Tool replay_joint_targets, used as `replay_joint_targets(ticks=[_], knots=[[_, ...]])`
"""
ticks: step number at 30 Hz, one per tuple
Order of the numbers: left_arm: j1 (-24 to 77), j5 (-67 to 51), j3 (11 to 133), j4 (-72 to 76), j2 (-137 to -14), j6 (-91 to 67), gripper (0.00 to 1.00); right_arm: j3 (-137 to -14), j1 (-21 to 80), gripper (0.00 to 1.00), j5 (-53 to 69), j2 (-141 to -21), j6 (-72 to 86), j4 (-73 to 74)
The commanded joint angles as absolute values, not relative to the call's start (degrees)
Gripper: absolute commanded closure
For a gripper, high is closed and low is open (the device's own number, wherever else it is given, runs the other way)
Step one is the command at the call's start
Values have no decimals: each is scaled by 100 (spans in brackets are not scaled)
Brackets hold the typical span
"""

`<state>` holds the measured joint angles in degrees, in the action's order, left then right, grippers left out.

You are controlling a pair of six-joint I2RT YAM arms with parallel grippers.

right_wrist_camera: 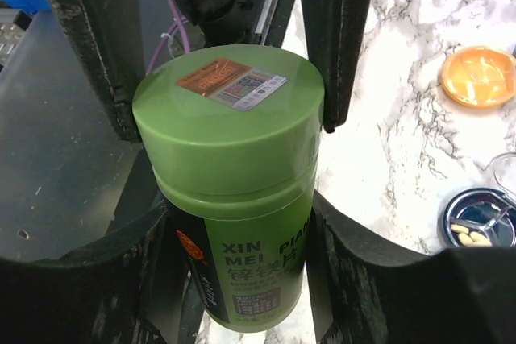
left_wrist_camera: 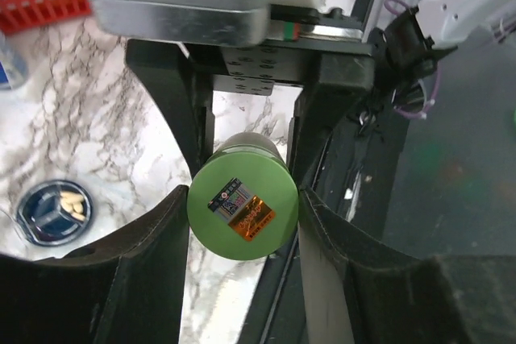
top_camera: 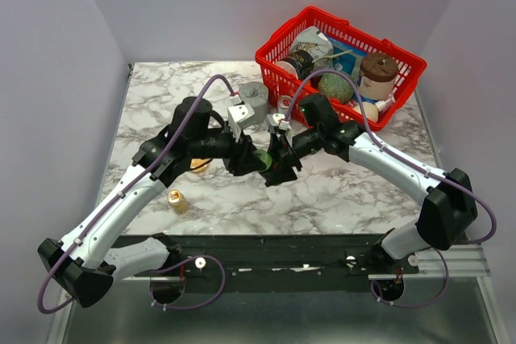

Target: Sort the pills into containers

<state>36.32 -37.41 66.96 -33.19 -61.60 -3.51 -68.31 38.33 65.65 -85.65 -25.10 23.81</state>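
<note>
A green pill bottle [right_wrist_camera: 242, 263] with a green cap [right_wrist_camera: 230, 110] hangs above the marble table, between both arms. My right gripper [right_wrist_camera: 238, 239] is shut on the bottle's body. My left gripper [left_wrist_camera: 242, 215] is shut on the cap [left_wrist_camera: 242, 207], its fingers [right_wrist_camera: 339, 38] pressing both sides. In the top view the two grippers meet at the table's middle [top_camera: 270, 163]. The dark blue container [left_wrist_camera: 54, 211] holds a few pale pills [left_wrist_camera: 71, 203]; it also shows in the right wrist view [right_wrist_camera: 480, 219]. The orange container [right_wrist_camera: 480, 76] lies beyond it and peeks out under the left arm [top_camera: 199, 166].
A red wire basket [top_camera: 266, 60] full of jars and packets stands at the back right. A grey notched round block [top_camera: 251, 102] sits just left of it. A small gold bottle [top_camera: 176, 199] stands near the front left, beside the left arm.
</note>
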Motion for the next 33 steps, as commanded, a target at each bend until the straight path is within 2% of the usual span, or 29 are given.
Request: replay_joint_targets(ticks=[1, 4, 5, 7, 8, 14, 20, 29, 33], knots=[[3587, -4245, 6758, -4139, -6231, 1441, 67, -6961, 3770, 88, 7145, -8649, -1784, 2039], [3113, -4254, 6838, -3834, -6153, 865, 40, -6952, 3762, 89, 7119, -8640, -1793, 2030], [2998, -4271, 6838, -3719, -6109, 679, 21, -6952, 3762, 88, 7110, -8640, -1802, 2030], [2769, -4027, 6759, -3360, -5864, 274, 4, -6952, 3762, 88, 7093, -8640, -1819, 2039], [2742, -4017, 6715, -3270, -5767, 46, 1, -6952, 3762, 88, 7049, -8631, -1828, 2039], [2698, -3359, 6372, -2664, -5046, -1272, 1, -6952, 3762, 88, 6935, -8622, -1881, 2065], [2707, -3603, 6293, -2540, -5141, -2723, 1, -6961, 3762, 88, 6847, -8657, -1907, 2083], [3049, -3006, 6635, -3032, -5870, -3181, 2, -6961, 3762, 88, 6741, -8684, -1942, 2100], [3322, -2883, 6706, -3067, -6090, -3208, 9, -6970, 3762, 88, 6741, -8710, -1951, 2109]])
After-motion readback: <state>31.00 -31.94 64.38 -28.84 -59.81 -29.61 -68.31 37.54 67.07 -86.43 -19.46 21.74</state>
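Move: The left hand already grips the green bottle cap at its hand point. The right hand holds the green body, so the cap lies about 4 cm left of that hand, 1 cm ahead and 2 cm above it. From the left hand the blue dish lies some 5 cm ahead, 4 cm left and 15 cm below; the orange dish is equally far ahead but about 18 cm left. The left fingers spread wide to let go of the green cap, the hand drawing off about 3.5 cm to the left and some 2.5 cm forward, then lifting to about 5.5 cm above its start. It then swings forward, right and down again towards the cap, turning back by nearly 30 degrees (counter-clockwise, with a forward roll) until the open fingers stand either side of the cap, while the right hand keeps its grip on the bottle and stays nearly in place. ##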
